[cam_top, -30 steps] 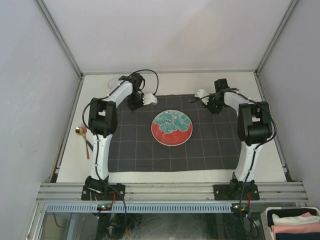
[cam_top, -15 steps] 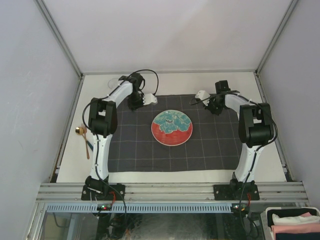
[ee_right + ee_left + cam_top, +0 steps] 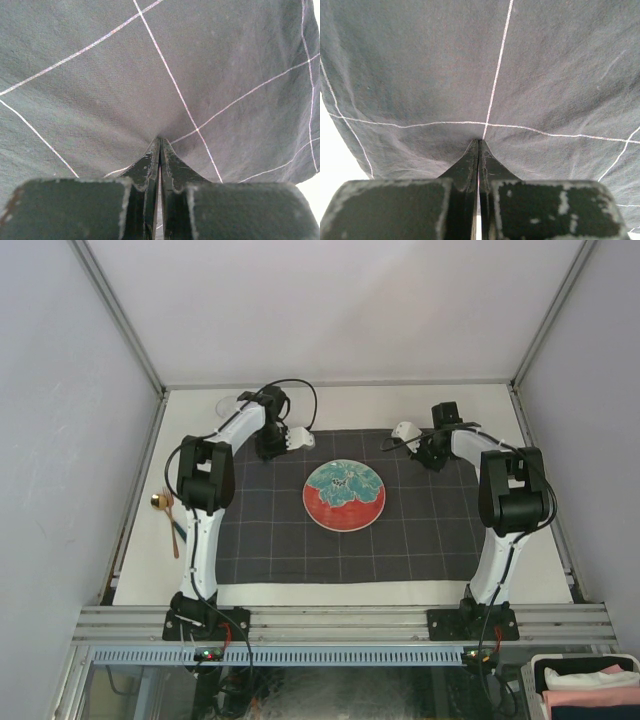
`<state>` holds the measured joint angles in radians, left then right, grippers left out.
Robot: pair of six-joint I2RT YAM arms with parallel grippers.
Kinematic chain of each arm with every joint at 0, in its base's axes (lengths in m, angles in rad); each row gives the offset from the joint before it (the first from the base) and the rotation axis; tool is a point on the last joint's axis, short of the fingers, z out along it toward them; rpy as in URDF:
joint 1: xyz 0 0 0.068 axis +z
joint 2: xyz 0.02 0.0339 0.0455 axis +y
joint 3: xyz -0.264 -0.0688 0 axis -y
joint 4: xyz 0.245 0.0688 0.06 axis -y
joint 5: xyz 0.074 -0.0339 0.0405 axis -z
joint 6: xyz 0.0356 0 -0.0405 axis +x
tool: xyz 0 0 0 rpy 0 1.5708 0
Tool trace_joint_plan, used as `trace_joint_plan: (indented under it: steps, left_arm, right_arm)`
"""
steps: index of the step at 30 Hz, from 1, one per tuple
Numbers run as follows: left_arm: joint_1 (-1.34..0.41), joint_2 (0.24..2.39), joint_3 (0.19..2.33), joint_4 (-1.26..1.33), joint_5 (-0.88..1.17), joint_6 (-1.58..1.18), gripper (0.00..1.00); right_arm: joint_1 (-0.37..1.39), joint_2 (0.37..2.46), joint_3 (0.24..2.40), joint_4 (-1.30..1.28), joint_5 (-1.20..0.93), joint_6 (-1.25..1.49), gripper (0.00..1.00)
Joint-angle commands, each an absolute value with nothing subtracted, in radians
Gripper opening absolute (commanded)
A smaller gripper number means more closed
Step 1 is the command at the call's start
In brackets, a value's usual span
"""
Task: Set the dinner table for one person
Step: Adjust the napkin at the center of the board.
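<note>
A dark grey checked cloth [image 3: 400, 530] lies spread on the off-white dinner table [image 3: 350, 405]. A round plate [image 3: 344, 495], red with a teal pattern, sits in the cloth's middle. My left gripper [image 3: 271, 448] is at the cloth's far left edge. In the left wrist view it [image 3: 479, 141] is shut, with the cloth [image 3: 545, 75] pinched up at its tips. My right gripper [image 3: 431, 453] is at the far right edge. In the right wrist view it [image 3: 159, 139] is shut on the cloth [image 3: 100, 90] in the same way.
A gold spoon [image 3: 166, 515] with a dark teal handle lies on the bare table left of the cloth. A clear glass [image 3: 226, 405] stands at the far left behind the left arm. Grey rails edge the table. A bin of folded cloths [image 3: 585, 685] sits off the table at near right.
The right arm has shifted slightly to the right with the cloth's edge in its jaws. The left arm has not moved.
</note>
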<state>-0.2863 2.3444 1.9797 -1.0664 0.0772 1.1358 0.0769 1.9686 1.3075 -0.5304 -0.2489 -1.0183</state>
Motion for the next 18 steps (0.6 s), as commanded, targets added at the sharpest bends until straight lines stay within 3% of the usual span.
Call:
trace_joint_plan:
  steps: [1,6,8,9,10,11,14,18]
  left_arm:
    - [-0.291,2.349,1.993,-1.067,0.073,1.139,0.01]
    - [-0.300,2.343,1.992,-1.068,0.056,1.136,0.06]
    - [-0.305,2.332,1.995,-1.067,0.057,1.127,0.12]
    - [-0.307,2.321,2.000,-1.063,0.063,1.120,0.20]
    - [-0.310,2.312,2.006,-1.053,0.067,1.108,0.28]
    - [-0.313,2.298,2.016,-1.049,0.075,1.096,0.36]
    - [-0.325,2.263,2.068,-1.043,0.097,1.063,0.55]
    - [-0.343,2.207,2.130,-1.049,0.046,1.042,0.66]
  right_arm:
    - [0.051,2.020,1.276,-0.650,-0.172,-1.025,0.00]
    - [0.051,2.018,1.301,-0.657,-0.186,-1.021,0.00]
    - [0.051,2.002,1.328,-0.675,-0.218,-1.006,0.12]
    - [0.051,1.986,1.343,-0.679,-0.240,-0.994,0.35]
    - [0.051,1.966,1.358,-0.678,-0.260,-0.979,0.86]
    - [0.051,1.945,1.378,-0.680,-0.284,-0.967,0.98]
    - [0.059,1.900,1.494,-0.706,-0.337,-0.916,1.00]
    - [0.082,1.849,1.643,-0.763,-0.354,-0.875,1.00]
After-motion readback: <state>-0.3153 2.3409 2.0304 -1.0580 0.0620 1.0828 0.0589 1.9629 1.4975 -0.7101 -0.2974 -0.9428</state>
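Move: Both closed fingertips rest on the napkin towards its far corners. The napkin's middle lies about 21 cm to the left hand's right and 15 cm back from it, at tip level; from the right hand, about 22 cm left and 12 cm back. The plate sits nearly there too, some 20 cm right and 12 cm back of the left hand, 23 cm left and 9 cm back of the right. The glass stands about 10 cm left and 9 cm ahead of the left hand, its middle 4 cm higher. Up off the napkin go both hands, after a brief hold, their closed fingertips coming free as they spread. The right leads, rising about 5 cm and drifting a little forward, its fingers fully open; the left lifts only some 1.5 cm while easing as far to its right and about 1 cm forward, fingers opening a bit over halfway. ##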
